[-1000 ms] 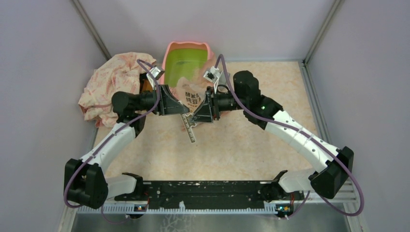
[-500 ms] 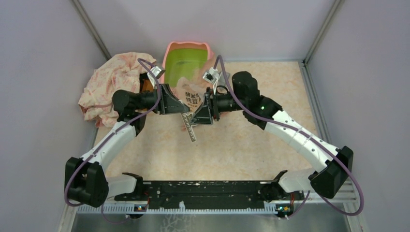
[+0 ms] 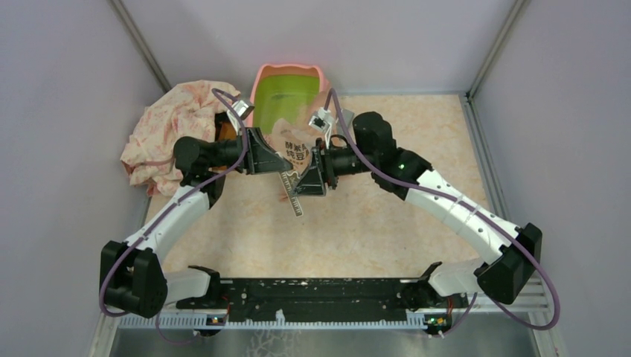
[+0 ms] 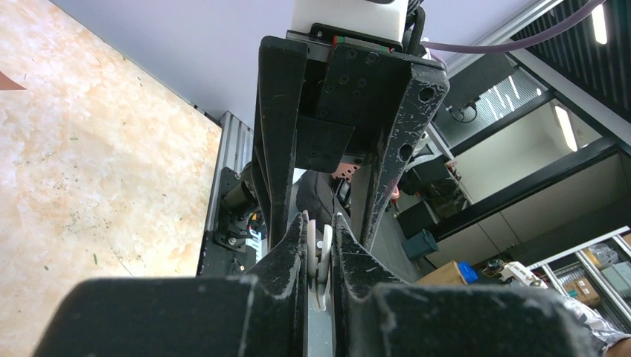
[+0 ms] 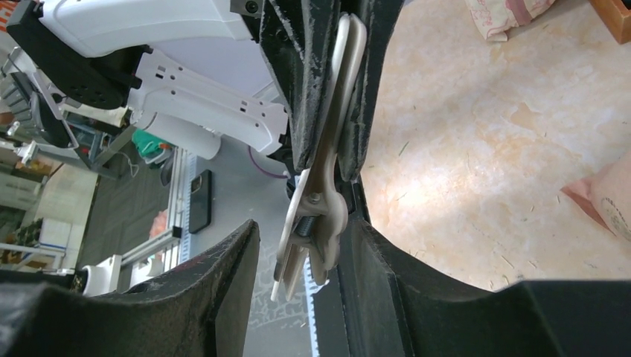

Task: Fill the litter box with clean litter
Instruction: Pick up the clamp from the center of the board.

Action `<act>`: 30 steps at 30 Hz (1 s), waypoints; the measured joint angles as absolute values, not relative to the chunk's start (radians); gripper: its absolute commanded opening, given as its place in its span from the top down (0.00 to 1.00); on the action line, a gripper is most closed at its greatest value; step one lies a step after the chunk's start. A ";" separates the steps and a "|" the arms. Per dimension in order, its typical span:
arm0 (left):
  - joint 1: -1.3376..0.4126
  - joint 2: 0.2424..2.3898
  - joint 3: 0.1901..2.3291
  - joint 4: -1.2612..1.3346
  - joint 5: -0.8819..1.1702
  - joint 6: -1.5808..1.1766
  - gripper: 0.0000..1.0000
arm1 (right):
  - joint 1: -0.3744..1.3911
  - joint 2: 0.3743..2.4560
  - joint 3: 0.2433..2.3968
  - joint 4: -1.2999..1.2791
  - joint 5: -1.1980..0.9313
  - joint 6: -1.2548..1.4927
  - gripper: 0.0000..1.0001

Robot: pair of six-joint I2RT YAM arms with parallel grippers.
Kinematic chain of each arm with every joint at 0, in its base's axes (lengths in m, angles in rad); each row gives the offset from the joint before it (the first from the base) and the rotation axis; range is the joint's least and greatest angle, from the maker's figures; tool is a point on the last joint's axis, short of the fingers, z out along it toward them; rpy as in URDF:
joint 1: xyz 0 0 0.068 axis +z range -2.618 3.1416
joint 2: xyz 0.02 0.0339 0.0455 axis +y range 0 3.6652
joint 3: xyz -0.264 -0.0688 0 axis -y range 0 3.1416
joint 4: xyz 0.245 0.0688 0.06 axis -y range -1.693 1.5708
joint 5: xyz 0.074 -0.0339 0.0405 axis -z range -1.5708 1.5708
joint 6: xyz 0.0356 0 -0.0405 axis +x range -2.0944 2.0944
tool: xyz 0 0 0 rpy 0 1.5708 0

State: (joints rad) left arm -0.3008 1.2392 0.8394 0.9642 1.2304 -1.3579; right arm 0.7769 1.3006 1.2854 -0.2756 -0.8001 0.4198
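Observation:
The litter box (image 3: pixel 285 91), pink-rimmed and lime green inside, stands at the back of the table. The peach litter bag (image 3: pixel 295 143) leans against its front; the clean litter itself is hidden. A long pale bag clip (image 3: pixel 292 195) hangs between the two grippers just in front of the bag. My left gripper (image 3: pixel 281 164) (image 4: pixel 320 232) is shut on one end of the clip (image 4: pixel 321 253). My right gripper (image 3: pixel 300 180) (image 5: pixel 305 227) straddles the clip (image 5: pixel 318 216) with its jaws apart: the clip lies against one finger, with a gap to the other finger (image 5: pixel 223 286).
A crumpled pink-patterned cloth (image 3: pixel 171 130) lies at the back left beside a wooden object (image 5: pixel 615 16). A corner of the bag (image 5: pixel 604 202) shows on the marbled tabletop (image 3: pixel 357 223). Pale lavender walls enclose the table on three sides.
The right gripper's jaws have spread away from the clip, and the right arm has edged slightly left. The left gripper keeps its hold and has hardly moved.

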 measured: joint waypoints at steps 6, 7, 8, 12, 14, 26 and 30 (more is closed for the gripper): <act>-0.303 1.239 0.839 0.964 1.231 -1.356 1.00 | 0.777 1.322 1.312 -0.283 -0.786 0.421 0.52; -0.303 1.239 0.839 0.964 1.232 -1.356 1.00 | 0.777 1.324 1.317 -0.282 -0.785 0.421 0.53; -0.303 1.239 0.839 0.964 1.232 -1.355 1.00 | 0.777 1.325 1.321 -0.281 -0.783 0.420 0.54; -0.305 1.238 0.839 0.962 1.232 -1.349 1.00 | 0.777 1.331 1.340 -0.285 -0.781 0.421 0.63; -0.306 1.238 0.839 0.960 1.233 -1.345 1.00 | 0.776 1.332 1.345 -0.286 -0.779 0.421 0.64; -0.307 1.234 0.839 0.960 1.238 -1.332 1.00 | 0.774 1.332 1.345 -0.309 -0.775 0.421 0.85; -0.308 1.231 0.839 0.965 1.240 -1.319 0.93 | 0.767 1.332 1.345 -0.326 -0.769 0.432 1.00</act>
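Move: The clamp, still pinched in the left fingers, already reaches between the open right fingers, its spring middle about 1 cm ahead, 1 cm left and 1 cm above the right hand. From the left hand that middle lies some 3 cm back, 2 cm right and 2 cm lower. The litter bag stands roughly 12 cm ahead of the right hand, level sideways and 23 cm below; the litter box some 27 cm ahead, 4 cm left, 27 cm below. The right hand eases about 1 cm forward and closes its fingers on the clamp's middle; the left keeps its pinch. ##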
